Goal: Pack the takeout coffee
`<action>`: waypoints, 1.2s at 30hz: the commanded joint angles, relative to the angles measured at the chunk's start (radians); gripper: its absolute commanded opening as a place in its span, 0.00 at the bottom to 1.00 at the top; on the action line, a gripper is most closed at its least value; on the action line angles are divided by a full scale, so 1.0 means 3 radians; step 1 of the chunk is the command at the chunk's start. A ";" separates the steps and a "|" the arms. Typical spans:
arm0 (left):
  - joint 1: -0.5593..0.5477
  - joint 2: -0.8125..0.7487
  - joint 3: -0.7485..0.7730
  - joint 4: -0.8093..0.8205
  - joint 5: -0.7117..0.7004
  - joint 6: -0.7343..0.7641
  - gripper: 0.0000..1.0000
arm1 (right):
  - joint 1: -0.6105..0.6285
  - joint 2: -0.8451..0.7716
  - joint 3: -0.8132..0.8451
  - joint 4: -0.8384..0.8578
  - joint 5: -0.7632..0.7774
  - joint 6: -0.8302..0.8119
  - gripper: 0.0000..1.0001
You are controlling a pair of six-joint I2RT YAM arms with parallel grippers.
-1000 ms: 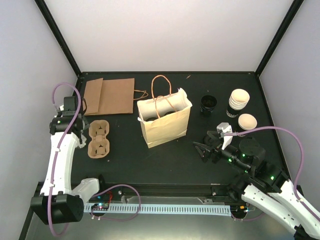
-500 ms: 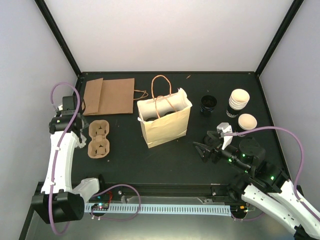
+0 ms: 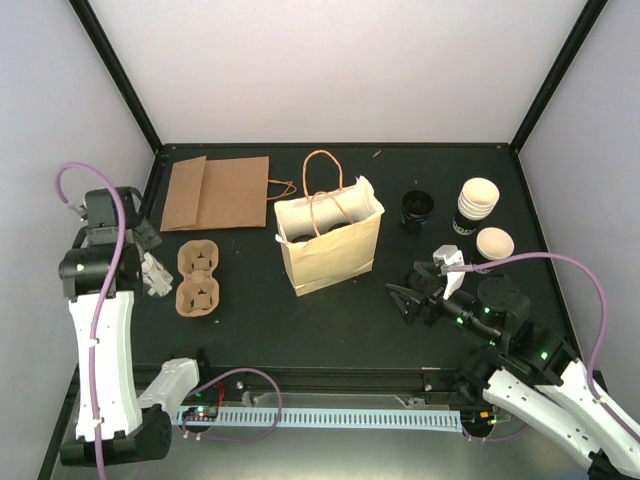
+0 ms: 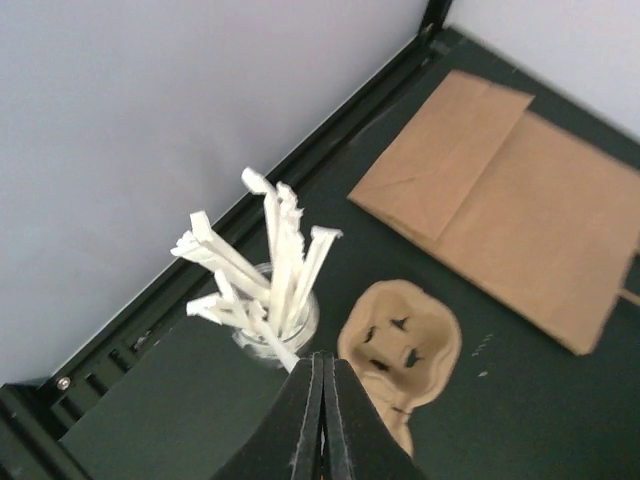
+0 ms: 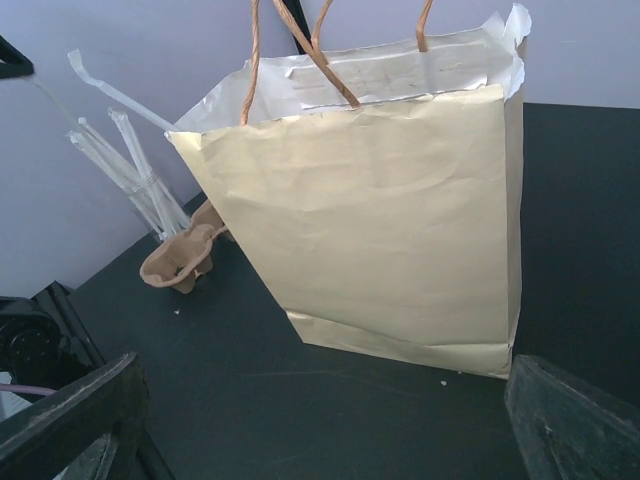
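Observation:
The takeout coffee, in cups with black lids, stands inside the paper bag. A small cream paper cup (image 3: 494, 243) stands at the right of the table, beside a stack of similar cups (image 3: 478, 203). The cream paper bag (image 3: 330, 240) stands open mid-table and fills the right wrist view (image 5: 390, 220). My right gripper (image 3: 408, 288) (image 5: 320, 430) is open, low over the table, facing the bag's side with nothing in it. My left gripper (image 3: 152, 272) (image 4: 322, 360) is at the far left, over a glass jar of wrapped straws (image 4: 270, 300). Its jaws are shut, and one straw (image 4: 275, 345) runs from the jar into their tips.
A pulp cup carrier (image 3: 197, 280) (image 4: 400, 345) lies right of the jar. A flat brown bag (image 3: 218, 192) (image 4: 510, 215) lies behind it. A black tub of lids (image 3: 416, 207) sits behind the right gripper. The side wall stands close to the left arm.
The left gripper has closed at the straw jar, and the left arm has swung left and risen toward the camera. The right arm, bag and cups have not moved.

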 commanded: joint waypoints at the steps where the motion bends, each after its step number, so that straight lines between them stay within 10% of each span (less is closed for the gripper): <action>1: 0.0018 -0.0140 0.0449 -0.0287 0.0302 -0.0048 0.02 | 0.0009 0.0016 -0.0007 0.0076 0.0007 0.0012 1.00; 17: 0.0016 -0.0346 0.1673 -0.0021 0.2087 -0.0330 0.03 | 0.0007 0.0073 0.0028 0.0016 0.0022 0.0002 1.00; 26: 0.0015 -0.0408 0.0974 0.1070 0.4102 -0.0642 0.02 | 0.0008 0.0139 0.0033 0.0008 0.0054 0.0007 1.00; 36: -0.0051 -0.0464 0.0679 0.1229 0.4119 -0.0637 0.02 | 0.0008 0.0148 0.0030 0.0006 0.0072 0.0017 1.00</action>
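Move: The left hand already holds a wrapped straw in its shut fingers, high above the straw cup, which lies about 5 cm ahead, 4 cm to the left and 24 cm below. The open paper bag it is bound for lies some 36 cm to the right, 9 cm farther out, its middle 18 cm lower; the cup carrier is about 6 cm ahead, 5 cm right and 27 cm below. From the idle right hand the bag is about 15 cm ahead, 14 cm left and 14 cm below. With its fingers kept shut on the straw, the left hand lifts steeply by nearly 20 cm from above the straw cup, drawing back about 5 cm and drifting right. Near the top it stops climbing and swings on to the right towards the paper bag's side, some 20 cm in all and still well above it, edging forward a little as the wrist turns clockwise by roughly 55 degrees and tips the fingers up from their steep downward slant, so that the straw points across at the bag. ##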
